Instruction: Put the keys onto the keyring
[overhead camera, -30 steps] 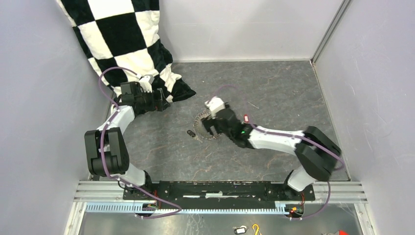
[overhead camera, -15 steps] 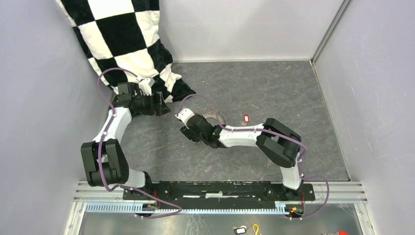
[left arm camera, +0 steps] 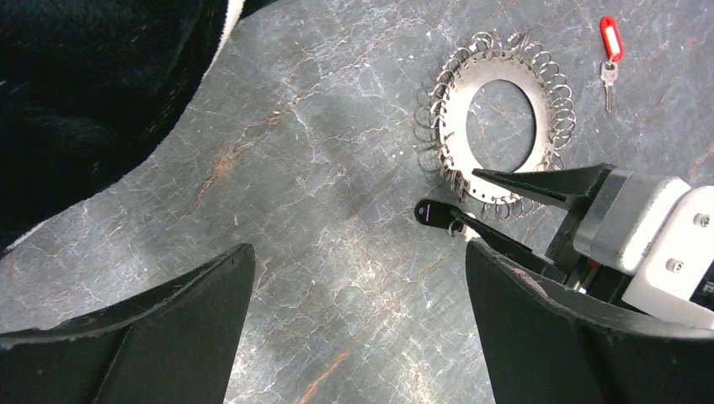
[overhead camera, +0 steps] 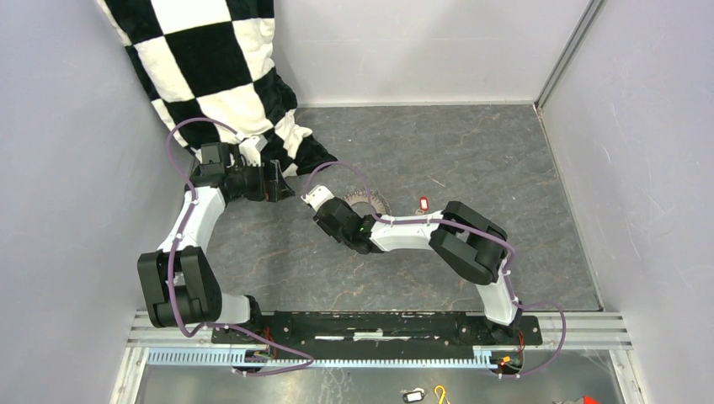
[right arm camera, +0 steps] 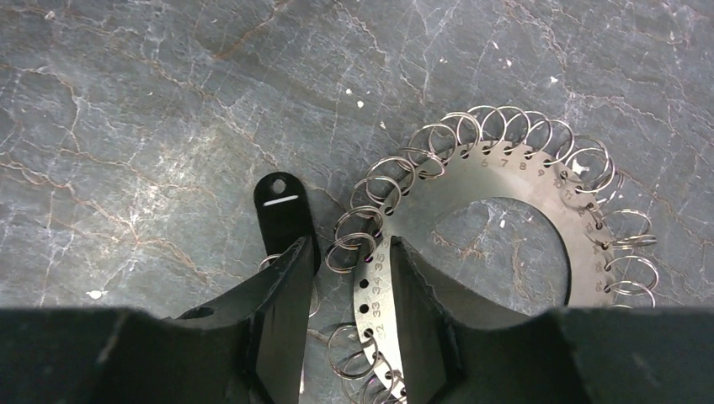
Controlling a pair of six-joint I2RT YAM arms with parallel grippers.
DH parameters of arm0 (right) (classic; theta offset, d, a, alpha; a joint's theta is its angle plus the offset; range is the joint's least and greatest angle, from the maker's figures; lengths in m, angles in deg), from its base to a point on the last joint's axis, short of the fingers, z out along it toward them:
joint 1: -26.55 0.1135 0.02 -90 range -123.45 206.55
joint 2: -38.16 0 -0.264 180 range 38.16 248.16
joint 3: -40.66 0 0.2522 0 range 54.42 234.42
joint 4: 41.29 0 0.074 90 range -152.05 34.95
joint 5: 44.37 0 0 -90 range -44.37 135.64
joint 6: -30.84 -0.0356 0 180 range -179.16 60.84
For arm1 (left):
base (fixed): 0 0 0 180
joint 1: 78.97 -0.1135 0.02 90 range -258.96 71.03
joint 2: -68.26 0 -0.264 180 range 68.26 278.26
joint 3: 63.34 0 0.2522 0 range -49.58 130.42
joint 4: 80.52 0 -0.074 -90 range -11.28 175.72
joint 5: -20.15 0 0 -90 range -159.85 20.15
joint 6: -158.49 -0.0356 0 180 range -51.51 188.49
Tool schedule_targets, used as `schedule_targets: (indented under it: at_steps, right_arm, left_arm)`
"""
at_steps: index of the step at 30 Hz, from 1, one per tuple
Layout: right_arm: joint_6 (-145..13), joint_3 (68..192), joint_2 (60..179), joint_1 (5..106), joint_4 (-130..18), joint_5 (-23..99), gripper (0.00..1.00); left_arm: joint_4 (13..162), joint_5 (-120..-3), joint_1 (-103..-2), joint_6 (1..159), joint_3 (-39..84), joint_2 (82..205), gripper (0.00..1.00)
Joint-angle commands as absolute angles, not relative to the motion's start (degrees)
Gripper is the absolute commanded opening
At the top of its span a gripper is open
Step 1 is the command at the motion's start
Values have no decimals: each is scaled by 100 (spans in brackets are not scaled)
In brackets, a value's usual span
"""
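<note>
The keyring [right arm camera: 539, 181] is a flat grey metal hoop fringed with small wire rings, lying on the dark floor; it also shows in the left wrist view [left arm camera: 455, 101] and in the top view [overhead camera: 376, 202]. The black-headed key [right arm camera: 282, 206] lies just beside its rim [left arm camera: 431, 213]. The red-headed key [overhead camera: 423, 202] lies apart to the ring's right [left arm camera: 608, 38]. My right gripper [right arm camera: 349, 252] is open, its jaws astride the ring's rim, one finger [right arm camera: 286, 295] over the black key. It is low in the top view [overhead camera: 333, 220]. My left gripper [left arm camera: 358, 286] is open and empty, hovering left of the ring [overhead camera: 274, 181].
A black-and-white checkered pillow [overhead camera: 210, 76] lies at the back left, its dark edge close to my left gripper [left arm camera: 84, 84]. Grey walls [overhead camera: 648, 168] enclose the floor on three sides. A yellow hook [overhead camera: 439, 392] and a dark tag lie below the base rail.
My right arm has swung left across the ring, and its gripper now sits at the ring's left rim by the black key. My left gripper has barely shifted.
</note>
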State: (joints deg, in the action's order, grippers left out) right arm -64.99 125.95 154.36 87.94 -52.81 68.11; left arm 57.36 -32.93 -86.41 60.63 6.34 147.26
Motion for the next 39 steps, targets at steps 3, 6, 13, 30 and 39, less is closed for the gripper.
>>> schedule_targets:
  at_steps: [3, 6, 13, 30, 39]
  right_arm:
    - [-6639, 12752, 15544, 8765, -5264, 7126, 42]
    - [-6659, 12694, 15529, 8748, -5172, 7081, 36]
    - [-6778, 12470, 15337, 8546, -5033, 6819, 12]
    - [-5816, 11278, 13348, 8325, -4868, 4832, 0]
    - [-5167, 11255, 12123, 8245, -5637, 3664, 0]
  left_arm:
    - [5656, -2904, -8674, 5776, 846, 14506, 100]
    - [5643, -2812, -8666, 5755, 851, 14456, 100]
    - [5518, -2631, -8660, 5596, 886, 14359, 100]
    - [5157, -1934, -8427, 4523, 645, 13973, 100]
    - [2697, -596, -8416, 1312, 1595, 13511, 100]
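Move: The keyring's metal disc lies right by my right fingertips: its middle is about 5 cm to the right and 2 cm ahead, some 2 cm below, with the near-left rim between my half-open fingers. The black key lies just left of them, roughly 2 cm left and 2 cm back; the red key is about 19 cm right and 4 cm ahead. From my left hand the keyring lies roughly 19 cm right, 4 cm back and 12 cm below. I shut my right fingers on a small wire ring at the keyring's left rim, creeping about 1 cm forward, then slide a few centimetres right and lift some 10 cm up and about 5 cm back, turning counter-clockwise about 20 degrees with the ring pinched. My left hand, open and empty, draws back, up and right, turning clockwise. ##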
